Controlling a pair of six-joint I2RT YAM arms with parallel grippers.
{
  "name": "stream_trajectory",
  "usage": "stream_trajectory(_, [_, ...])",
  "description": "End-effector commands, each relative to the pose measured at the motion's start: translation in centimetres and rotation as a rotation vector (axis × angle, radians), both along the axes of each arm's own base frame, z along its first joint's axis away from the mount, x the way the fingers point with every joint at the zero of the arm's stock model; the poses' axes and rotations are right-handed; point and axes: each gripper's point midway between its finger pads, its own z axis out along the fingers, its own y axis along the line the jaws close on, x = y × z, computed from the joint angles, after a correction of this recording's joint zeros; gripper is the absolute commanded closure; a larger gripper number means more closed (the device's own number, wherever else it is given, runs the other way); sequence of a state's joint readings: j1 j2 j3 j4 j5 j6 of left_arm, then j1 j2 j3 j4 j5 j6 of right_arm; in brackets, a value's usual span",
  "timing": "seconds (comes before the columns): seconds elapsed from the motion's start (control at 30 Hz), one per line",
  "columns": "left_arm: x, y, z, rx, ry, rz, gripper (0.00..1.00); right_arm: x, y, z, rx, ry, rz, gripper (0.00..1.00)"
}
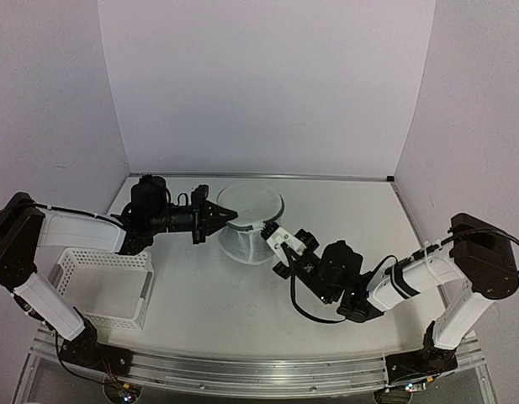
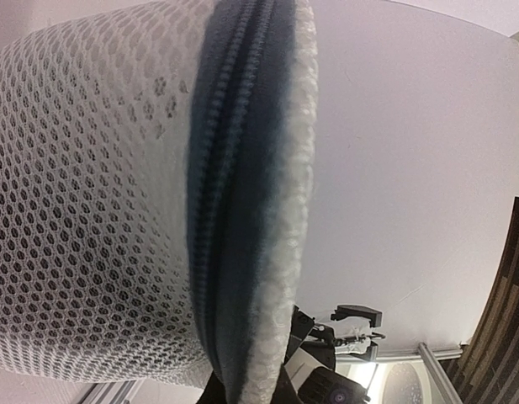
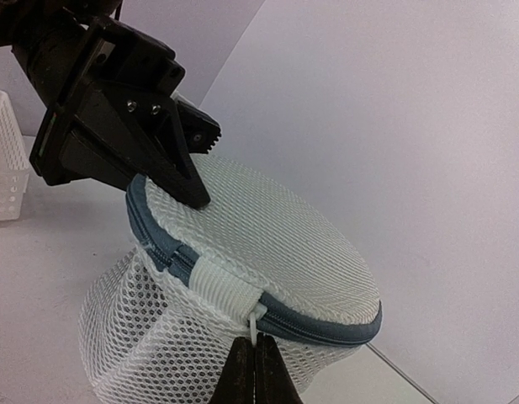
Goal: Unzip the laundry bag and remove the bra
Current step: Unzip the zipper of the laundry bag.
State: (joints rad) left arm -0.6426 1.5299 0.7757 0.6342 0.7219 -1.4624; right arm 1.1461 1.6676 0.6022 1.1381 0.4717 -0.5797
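The laundry bag (image 1: 249, 227) stands upright mid-table, a white mesh drum with a grey-blue zipper band (image 3: 326, 324) round its lid; the zipper looks closed. My left gripper (image 1: 227, 215) is shut on the lid's rim at the bag's left side, and the rim runs between its fingers in the left wrist view (image 2: 242, 387). My right gripper (image 3: 255, 370) is shut on the small white zipper pull (image 3: 257, 322), beside a white fabric tab on the bag's near side. The bra is hidden.
A white plastic lattice basket (image 1: 103, 286) sits at the front left, near the left arm. White walls close the table at the back and both sides. A metal rail (image 1: 242, 370) runs along the near edge.
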Motion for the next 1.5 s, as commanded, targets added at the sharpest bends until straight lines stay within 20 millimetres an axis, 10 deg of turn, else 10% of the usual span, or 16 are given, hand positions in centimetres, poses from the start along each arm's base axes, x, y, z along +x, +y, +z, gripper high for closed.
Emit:
stream_trajectory(0.0, [-0.9, 0.2, 3.9, -0.080, -0.150, -0.023, 1.00, 0.2, -1.6, 3.2, 0.112, -0.023, -0.064, 1.00])
stream_trajectory(1.47, [-3.2, -2.5, -0.1, -0.025, -0.305, -0.289, 1.00, 1.5, -10.9, -2.2, 0.067, 0.347, -0.234, 1.00])
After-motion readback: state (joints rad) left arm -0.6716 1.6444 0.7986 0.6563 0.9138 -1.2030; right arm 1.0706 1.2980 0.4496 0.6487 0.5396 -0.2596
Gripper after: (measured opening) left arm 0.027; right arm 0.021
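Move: Already gripped by its cord, the zipper slider sits about 1 cm ahead and 1 cm left of the right hand. The right side of the bag's rim, where it is being taken, lies some 4 cm ahead and 3 cm right at nearly the same height. The zip's white tab is roughly 3 cm left and 1 cm ahead. From the left hand, pinching the lid edge, the slider is about 6 cm right, 1 cm back and 3 cm lower. Drawing the zipper slider along the front of the bag's rim, the right hand keeps its pinch on the pull and travels about 9 cm right, sinking some 3 cm in the latter half while the fingers tip down. The left hand keeps hold of the lid edge but follows, easing back and down about 3 cm each and 2 cm right, turning some 15 degrees clockwise. ##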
